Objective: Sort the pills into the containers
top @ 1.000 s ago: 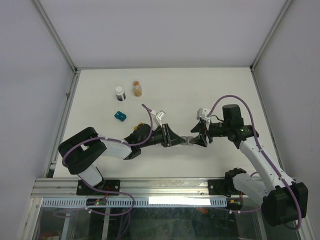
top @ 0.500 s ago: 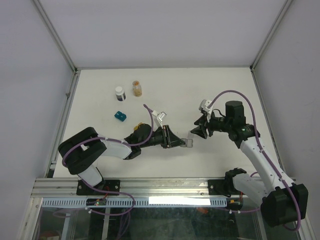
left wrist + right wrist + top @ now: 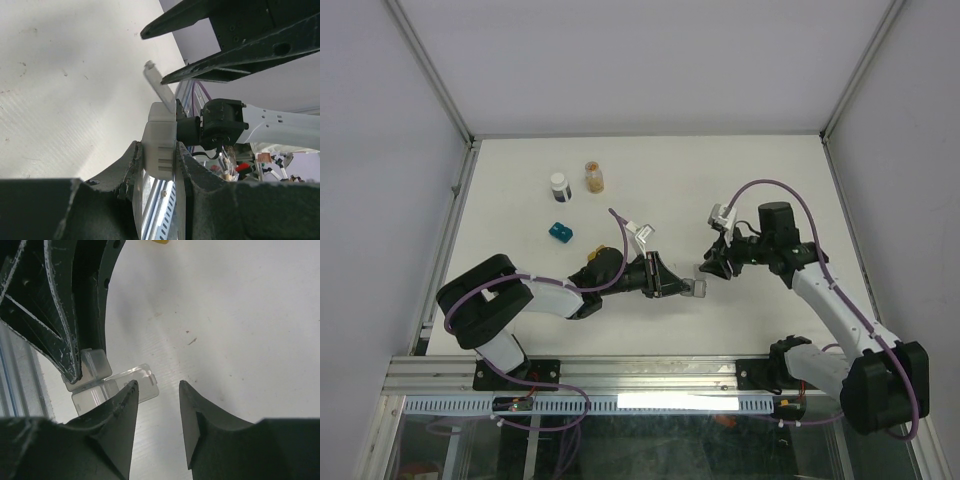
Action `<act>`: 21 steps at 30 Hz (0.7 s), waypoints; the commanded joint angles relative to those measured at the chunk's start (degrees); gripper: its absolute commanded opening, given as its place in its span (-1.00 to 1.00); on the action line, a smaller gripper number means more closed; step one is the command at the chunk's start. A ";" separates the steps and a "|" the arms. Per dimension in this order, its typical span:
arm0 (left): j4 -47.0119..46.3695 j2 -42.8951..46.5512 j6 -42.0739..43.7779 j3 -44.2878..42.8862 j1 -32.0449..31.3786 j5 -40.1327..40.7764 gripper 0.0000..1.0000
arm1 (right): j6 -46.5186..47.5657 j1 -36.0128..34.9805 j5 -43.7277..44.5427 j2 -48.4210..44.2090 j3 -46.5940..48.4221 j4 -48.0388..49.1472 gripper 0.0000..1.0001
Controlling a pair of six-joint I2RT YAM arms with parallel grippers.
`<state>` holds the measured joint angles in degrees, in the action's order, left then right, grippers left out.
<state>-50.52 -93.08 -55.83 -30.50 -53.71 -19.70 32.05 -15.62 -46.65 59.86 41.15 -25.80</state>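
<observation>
My left gripper [image 3: 680,287] is shut on the gray container [image 3: 696,289], a small pale box held well above the table at centre. In the left wrist view the box [image 3: 160,142] sits pinched between the pads, its clear lid [image 3: 159,89] swung open. My right gripper [image 3: 713,263] hovers just up and right of it, open and holding nothing. The right wrist view shows its left fingertip [image 3: 127,395] over the lid [image 3: 142,381]. The teal container [image 3: 559,232] lies at the left. A bit of amber-yellow [image 3: 592,256] peeks out beside the left arm. No loose pills show.
Two small vials stand at the back left: a white-capped one [image 3: 559,186] and one with orange contents [image 3: 594,177]. Frame rails [image 3: 450,230] run along the table's left and right edges, and the arm bases sit at the near edge.
The right gripper has shifted a little, staying by the gray container's end, and narrowed its jaws. The left gripper has kept its grip and barely moved.
</observation>
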 commanded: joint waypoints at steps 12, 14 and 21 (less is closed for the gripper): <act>-2.20 0.46 4.77 -1.03 -0.37 -0.06 -1.00 | 2.84 -1.43 0.39 3.12 4.49 -3.84 -0.09; -2.56 -0.38 4.66 -0.69 0.02 -0.11 -1.00 | 2.23 -0.02 -1.51 2.87 5.60 -5.11 0.07; -3.63 -4.29 4.86 -0.30 3.12 -2.72 -1.00 | 3.10 3.40 -4.14 -0.51 6.16 -6.17 0.48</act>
<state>-50.72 -95.50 -52.99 -30.50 -52.58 -20.27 34.44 -13.39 -48.18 62.19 45.12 -31.44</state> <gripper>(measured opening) 0.238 0.723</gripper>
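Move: The open lid of the grey pill container is about 3 cm to the right hand's left, 2 cm back and 2 cm below it; the container's body is some 5 cm left, 5 cm back and 3 cm below. The yellow container lies about 27 cm left of the right hand, 3 cm farther out and 12 cm lower. From the left hand, which already pinches the body, the lid is about 3 cm ahead and 5 cm right, level with it. At the open lid, beside one of its fingertips, the right hand dips about 2 cm, then turns back and rises some 2.5 cm, easing a centimetre to the right while its fingers spread from under half to nearly three-quarters open, and ends clear of the lid. The left hand keeps its pinch on the container body, holding nearly still until it sinks about 2 cm at the end. ##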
